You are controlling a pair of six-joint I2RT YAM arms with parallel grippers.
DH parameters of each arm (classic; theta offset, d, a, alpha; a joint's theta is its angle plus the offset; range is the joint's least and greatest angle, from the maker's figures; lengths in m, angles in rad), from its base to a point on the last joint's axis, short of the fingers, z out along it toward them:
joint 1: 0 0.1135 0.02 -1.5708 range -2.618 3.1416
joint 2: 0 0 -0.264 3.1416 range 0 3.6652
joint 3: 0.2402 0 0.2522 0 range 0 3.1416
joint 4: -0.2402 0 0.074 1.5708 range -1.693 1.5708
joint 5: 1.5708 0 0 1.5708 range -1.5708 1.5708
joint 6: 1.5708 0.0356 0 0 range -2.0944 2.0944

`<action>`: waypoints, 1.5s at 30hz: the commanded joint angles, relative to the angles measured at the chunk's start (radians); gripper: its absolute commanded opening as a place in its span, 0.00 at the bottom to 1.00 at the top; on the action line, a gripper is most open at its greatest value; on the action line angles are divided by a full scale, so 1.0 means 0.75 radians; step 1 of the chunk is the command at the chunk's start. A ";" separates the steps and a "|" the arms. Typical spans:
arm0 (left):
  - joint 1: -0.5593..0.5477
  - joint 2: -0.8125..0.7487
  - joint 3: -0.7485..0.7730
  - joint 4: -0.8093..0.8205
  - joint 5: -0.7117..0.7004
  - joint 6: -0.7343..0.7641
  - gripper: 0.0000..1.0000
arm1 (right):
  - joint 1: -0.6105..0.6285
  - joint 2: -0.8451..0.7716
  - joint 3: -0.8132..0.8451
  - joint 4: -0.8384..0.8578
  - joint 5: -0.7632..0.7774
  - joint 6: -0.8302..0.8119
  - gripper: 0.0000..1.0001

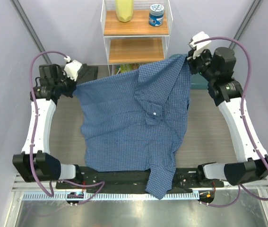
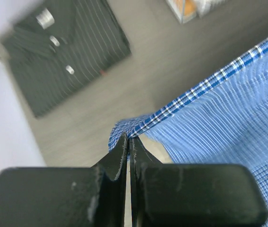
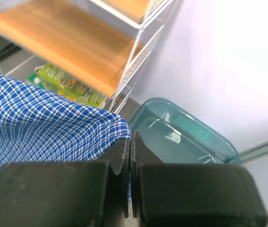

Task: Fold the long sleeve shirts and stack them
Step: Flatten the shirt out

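Note:
The blue checked shirt point(image 1: 129, 123) hangs spread between both arms above the table, its lower part trailing over the near edge. My left gripper point(image 1: 72, 87) is shut on its left corner; in the left wrist view the cloth point(image 2: 219, 109) is pinched at the fingertips of the left gripper point(image 2: 129, 139). My right gripper point(image 1: 189, 59) is shut on the shirt's right corner, with checked cloth point(image 3: 44, 127) caught between the jaws of the right gripper point(image 3: 130, 137). The dark grey shirt point(image 2: 65, 52) lies folded on the table at the far left point(image 1: 90, 72).
A wire shelf unit point(image 1: 136, 33) with wooden boards stands at the back, holding a yellow object point(image 1: 124, 9) and a blue jar point(image 1: 156, 15). A teal plastic tub point(image 3: 185, 132) sits by the right wall under my right gripper. Green packets point(image 3: 67, 85) lie under the shelf.

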 commanded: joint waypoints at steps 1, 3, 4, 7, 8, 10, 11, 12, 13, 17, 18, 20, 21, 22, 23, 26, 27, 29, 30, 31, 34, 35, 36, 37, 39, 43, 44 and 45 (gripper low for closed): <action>0.014 -0.138 0.070 0.088 0.026 -0.014 0.00 | -0.034 -0.092 0.074 0.130 0.124 0.084 0.01; 0.014 -0.193 0.127 0.082 0.039 -0.026 0.00 | -0.032 -0.137 0.115 0.124 0.126 0.086 0.01; 0.014 -0.254 0.148 0.078 0.049 -0.026 0.00 | -0.034 -0.180 0.153 0.126 0.134 0.088 0.01; 0.014 -0.395 0.219 0.076 0.051 -0.034 0.00 | -0.032 -0.301 0.199 0.136 0.208 0.070 0.01; 0.012 -0.428 0.234 0.078 0.041 -0.040 0.00 | -0.034 -0.334 0.199 0.145 0.226 0.036 0.01; 0.014 -0.494 0.272 0.076 0.022 -0.057 0.00 | -0.032 -0.436 0.205 0.149 0.238 0.003 0.01; 0.014 -0.547 0.285 0.066 0.016 -0.063 0.00 | -0.032 -0.463 0.211 0.149 0.273 -0.008 0.01; 0.014 -0.574 0.299 0.060 0.012 -0.065 0.00 | -0.034 -0.493 0.221 0.143 0.293 -0.014 0.01; 0.014 -0.600 0.311 0.053 0.010 -0.071 0.00 | -0.034 -0.518 0.246 0.136 0.296 -0.018 0.01; 0.014 -0.758 0.326 0.055 0.000 -0.071 0.00 | -0.034 -0.693 0.276 0.141 0.402 -0.044 0.01; 0.014 -0.819 0.334 0.055 -0.018 -0.071 0.00 | -0.034 -0.718 0.291 0.134 0.400 -0.042 0.01; 0.014 -0.878 0.360 0.059 -0.039 -0.071 0.00 | -0.034 -0.765 0.352 0.081 0.398 -0.034 0.01; 0.014 -0.937 0.373 0.066 -0.063 -0.075 0.00 | -0.042 -0.802 0.399 0.063 0.408 -0.028 0.01; 0.014 -0.960 0.383 0.082 -0.076 -0.073 0.00 | -0.049 -0.817 0.421 0.038 0.412 -0.028 0.01; 0.014 -0.983 0.420 0.088 -0.090 -0.077 0.00 | -0.059 -0.829 0.438 0.032 0.420 -0.034 0.01; 0.014 -0.975 0.550 0.080 -0.149 -0.102 0.00 | -0.100 -0.845 0.489 0.028 0.398 -0.089 0.01; 0.012 -0.957 0.583 0.070 -0.172 -0.108 0.00 | -0.108 -0.823 0.501 0.034 0.392 -0.110 0.01; 0.012 -0.863 0.653 0.023 -0.229 -0.120 0.00 | -0.124 -0.774 0.506 0.081 0.408 -0.157 0.01; 0.014 -0.828 0.669 0.015 -0.235 -0.104 0.00 | -0.122 -0.743 0.522 0.095 0.420 -0.167 0.01; 0.014 -0.773 0.657 0.016 -0.233 -0.096 0.00 | -0.124 -0.654 0.532 0.093 0.423 -0.183 0.01; 0.014 -0.707 0.523 0.017 -0.148 -0.077 0.00 | -0.124 -0.527 0.518 0.041 0.339 -0.182 0.01; 0.014 -0.677 0.478 -0.014 0.043 -0.069 0.00 | -0.122 -0.514 0.487 0.020 0.244 -0.147 0.01; 0.014 -0.666 0.445 -0.124 0.201 -0.032 0.00 | -0.124 -0.514 0.374 0.004 0.208 -0.147 0.01; 0.012 -0.658 0.339 -0.169 0.334 -0.028 0.05 | -0.122 -0.544 0.296 -0.005 0.173 -0.155 0.01; 0.014 -0.666 0.204 -0.243 0.729 -0.018 0.30 | -0.122 -0.593 0.071 -0.001 0.153 -0.175 0.01; -0.084 -0.703 -0.215 0.020 0.898 -0.379 0.50 | -0.122 -0.749 -0.210 0.054 0.202 -0.169 0.01; -0.170 -0.715 -0.356 0.065 0.813 -0.390 0.52 | -0.124 -0.773 -0.247 0.083 0.208 -0.159 0.01; -0.359 -0.723 -0.406 0.153 0.711 -0.394 0.57 | -0.124 -0.798 -0.286 0.106 0.222 -0.149 0.01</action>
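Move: The blue shirt is already pinched by its far edge in both hands. Its middle lies some 8 cm back, 26 cm right and 18 cm below the left hand, and about 11 cm back, 27 cm left and 33 cm below the right. The dark folded shirt lies roughly 16 cm ahead, 3 cm left and 24 cm below the left hand. The teal bin is about 17 cm ahead, 5 cm right and 34 cm below the right. Both hands fling back and up over 30 cm, then forward-down about 25; left opens, right keeps the shirt. ##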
